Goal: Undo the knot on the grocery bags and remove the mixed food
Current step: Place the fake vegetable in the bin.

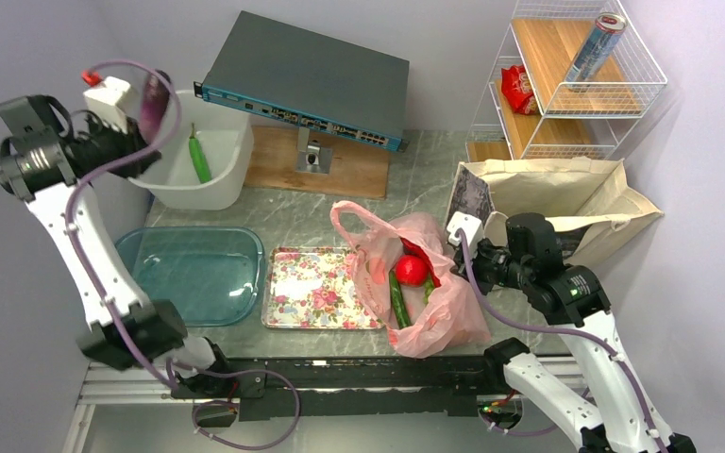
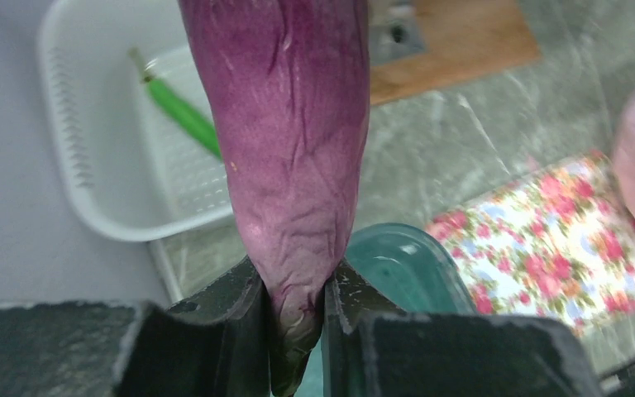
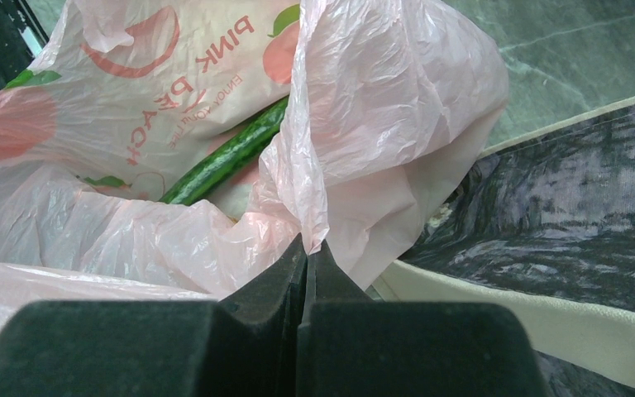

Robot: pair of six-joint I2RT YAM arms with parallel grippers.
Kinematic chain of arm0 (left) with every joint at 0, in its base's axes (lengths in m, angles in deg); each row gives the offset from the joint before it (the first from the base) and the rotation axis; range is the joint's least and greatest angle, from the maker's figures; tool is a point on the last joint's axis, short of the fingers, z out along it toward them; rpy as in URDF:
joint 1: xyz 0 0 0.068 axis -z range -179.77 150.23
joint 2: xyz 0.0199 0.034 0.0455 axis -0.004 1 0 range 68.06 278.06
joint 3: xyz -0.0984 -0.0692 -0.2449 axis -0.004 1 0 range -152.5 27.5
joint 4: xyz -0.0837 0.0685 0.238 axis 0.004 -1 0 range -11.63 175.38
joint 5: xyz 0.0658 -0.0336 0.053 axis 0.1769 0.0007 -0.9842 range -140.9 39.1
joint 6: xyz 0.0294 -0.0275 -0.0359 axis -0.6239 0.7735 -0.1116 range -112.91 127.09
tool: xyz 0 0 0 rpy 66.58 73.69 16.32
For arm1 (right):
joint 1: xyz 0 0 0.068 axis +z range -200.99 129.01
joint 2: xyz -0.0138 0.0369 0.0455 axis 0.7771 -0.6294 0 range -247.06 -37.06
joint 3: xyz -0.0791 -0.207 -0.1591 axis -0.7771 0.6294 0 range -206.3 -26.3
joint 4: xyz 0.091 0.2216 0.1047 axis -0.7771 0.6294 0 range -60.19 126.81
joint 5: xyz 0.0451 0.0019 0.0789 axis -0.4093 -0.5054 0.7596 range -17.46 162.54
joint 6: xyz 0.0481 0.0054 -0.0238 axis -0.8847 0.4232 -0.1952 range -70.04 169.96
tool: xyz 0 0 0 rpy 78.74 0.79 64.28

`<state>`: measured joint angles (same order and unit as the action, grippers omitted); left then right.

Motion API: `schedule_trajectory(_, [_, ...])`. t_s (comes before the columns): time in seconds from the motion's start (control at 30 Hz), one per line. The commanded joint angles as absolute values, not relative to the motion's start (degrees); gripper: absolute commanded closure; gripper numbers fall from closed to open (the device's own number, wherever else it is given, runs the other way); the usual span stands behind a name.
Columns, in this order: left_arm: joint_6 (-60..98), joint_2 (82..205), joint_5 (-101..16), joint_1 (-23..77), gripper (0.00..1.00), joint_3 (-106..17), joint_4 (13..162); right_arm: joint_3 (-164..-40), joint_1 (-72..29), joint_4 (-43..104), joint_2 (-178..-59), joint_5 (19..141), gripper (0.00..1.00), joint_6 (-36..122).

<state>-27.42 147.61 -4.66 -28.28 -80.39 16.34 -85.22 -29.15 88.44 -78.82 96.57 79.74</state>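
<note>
My left gripper is raised over the white basin and shut on the stem end of a wrinkled purple eggplant, which fills the left wrist view between the fingers. The thin pink bag lies open mid-table with a round red food and a long green cucumber inside. My right gripper is shut on the bag's right edge. The knot is out of view. The beige tote lies behind the right gripper.
A green pepper lies in the basin. A teal tray and a floral tray sit near the front. A network switch stands at the back; a wire shelf holds a can and a red packet.
</note>
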Motion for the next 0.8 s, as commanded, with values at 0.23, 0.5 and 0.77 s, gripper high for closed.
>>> schedule_trajectory(0.23, [-14.51, 183.69, -17.1, -29.46, 0.96, -106.5, 25.82, -90.26, -29.08, 88.82, -82.76, 95.28, 1.0, 78.13])
schedule_trajectory(0.5, [-14.38, 193.05, -24.54, -24.21, 0.81, -106.16, 34.34, -92.68, -29.14, 90.54, -85.18, 93.38, 1.0, 78.33])
schedule_trajectory(0.77, [-14.07, 186.96, -26.05, -24.86, 0.01, -100.84, 40.93, -92.24, -29.12, 89.58, -84.94, 92.3, 1.0, 77.14])
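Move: The left hand already holds the eggplant high up. The middle of the white bin lies about 25 cm ahead of it, 9 cm to its left and some 31 cm below, with the green pepper on the bin's floor at about that same spot. The teal tray is roughly 6 cm back and 11 cm left, the wooden board some 22 cm ahead and 20 cm right, both about 37 cm below. From the right hand, the bin is around 33 cm ahead and 58 cm left. Keeping its pinch on the eggplant's narrow end, the left hand swings forward and left towards the bin, then sinks about 18 cm over it, some 22 cm forward in all. Meanwhile the wrist turns about 15 degrees counter-clockwise and tips down about as much. With the descent done, the fingers open wide and let go of the eggplant. The right hand keeps its pinch on the pink bag, easing forward barely 2 cm. ##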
